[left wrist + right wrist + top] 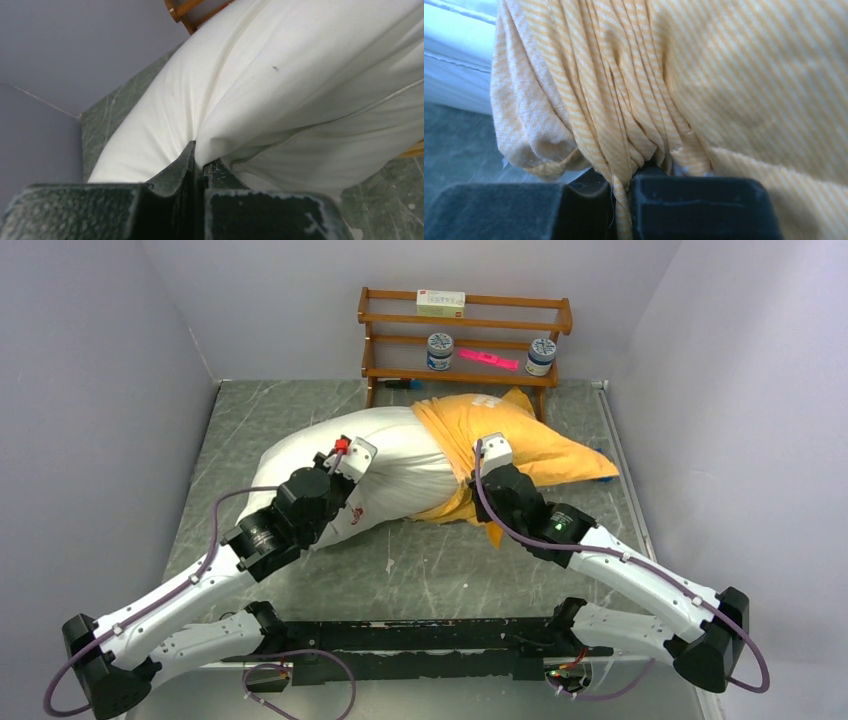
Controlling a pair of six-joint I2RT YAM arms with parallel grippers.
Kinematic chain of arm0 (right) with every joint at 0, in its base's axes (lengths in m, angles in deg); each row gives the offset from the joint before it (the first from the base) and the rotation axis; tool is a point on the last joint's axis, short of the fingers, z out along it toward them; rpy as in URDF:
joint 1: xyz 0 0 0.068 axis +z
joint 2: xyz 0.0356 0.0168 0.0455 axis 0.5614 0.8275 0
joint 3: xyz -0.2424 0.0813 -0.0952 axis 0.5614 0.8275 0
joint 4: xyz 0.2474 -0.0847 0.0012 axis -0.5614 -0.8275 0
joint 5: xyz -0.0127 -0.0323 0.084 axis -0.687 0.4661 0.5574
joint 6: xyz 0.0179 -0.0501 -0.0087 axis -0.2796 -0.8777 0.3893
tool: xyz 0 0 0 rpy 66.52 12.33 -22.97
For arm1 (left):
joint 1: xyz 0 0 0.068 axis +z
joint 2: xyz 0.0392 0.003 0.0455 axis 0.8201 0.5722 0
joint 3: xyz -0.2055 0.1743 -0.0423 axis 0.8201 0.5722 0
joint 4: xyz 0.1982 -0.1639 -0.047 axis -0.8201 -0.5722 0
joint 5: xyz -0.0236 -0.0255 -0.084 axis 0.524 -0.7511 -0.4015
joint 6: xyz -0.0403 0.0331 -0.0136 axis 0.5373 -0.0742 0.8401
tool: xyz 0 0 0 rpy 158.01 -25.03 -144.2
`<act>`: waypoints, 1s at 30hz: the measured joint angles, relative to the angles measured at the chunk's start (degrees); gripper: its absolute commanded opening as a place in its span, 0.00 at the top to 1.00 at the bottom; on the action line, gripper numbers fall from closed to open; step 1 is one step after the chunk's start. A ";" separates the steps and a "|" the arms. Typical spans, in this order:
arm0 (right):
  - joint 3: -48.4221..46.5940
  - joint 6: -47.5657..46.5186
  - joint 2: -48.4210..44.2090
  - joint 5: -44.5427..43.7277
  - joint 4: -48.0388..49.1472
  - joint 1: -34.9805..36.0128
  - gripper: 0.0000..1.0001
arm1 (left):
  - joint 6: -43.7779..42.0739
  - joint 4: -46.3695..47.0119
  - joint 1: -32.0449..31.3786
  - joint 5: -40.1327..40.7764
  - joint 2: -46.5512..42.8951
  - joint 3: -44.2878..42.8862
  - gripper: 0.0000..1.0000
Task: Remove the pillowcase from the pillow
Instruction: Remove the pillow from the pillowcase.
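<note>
The big white pillow (395, 475) lies across the middle of the table, its left half bare. The orange-yellow pillowcase (520, 440) still covers its right end, bunched in folds near the middle. My left gripper (345, 455) is shut on a pinch of the pillow's white fabric (280, 85); the cloth runs down between the jaws (198, 160). My right gripper (492, 452) is shut on a gathered fold of the striped yellow pillowcase (624, 100), with a strand of it squeezed between the fingers (624, 192).
A wooden rack (465, 335) stands at the back with two jars (440, 350) (541, 356), a box (441, 303) and a pink item (488, 359). Grey walls close in left and right. A black bar (420, 640) runs along the near edge.
</note>
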 measured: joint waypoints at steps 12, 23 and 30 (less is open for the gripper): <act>8.15 8.13 -3.72 16.74 -1.44 -1.20 0.59 | 6.32 0.00 1.62 -13.73 -11.21 10.60 0.95; 3.72 6.75 -6.67 22.47 -11.13 -1.29 0.35 | 8.87 -2.38 2.62 -25.92 -15.15 12.72 0.67; -4.09 4.11 -6.23 23.26 -15.06 -1.29 0.27 | 12.26 -3.74 2.89 -28.41 -18.21 11.96 0.39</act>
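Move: The left hand already pinches the near side of the white pillow, whose bare part has its middle about 4 cm ahead, 2 cm right and 12 cm below; the orange pillowcase bulk lies some 34 cm right of that hand, 3 cm ahead, 15 cm down. From the right hand, still gripping the case's bunched hem, the case's middle is about 6 cm ahead, 8 cm right and 8 cm below, the pillow's bare middle 25 cm left and 4 cm ahead, 5 cm down, and the shelf some 28 cm ahead and 5 cm left, 5 cm down. Both grips end: the hands lower pillow and case together while drawing back about 8 cm and down 5 cm. The right opens first, tipping its fingers down nearly 20 degrees, then lifts about 6 cm off the hem; the left turns some 20 degrees clockwise, drifts slightly right and opens late, its fingers still straddling the white cloth as it starts to rise. ##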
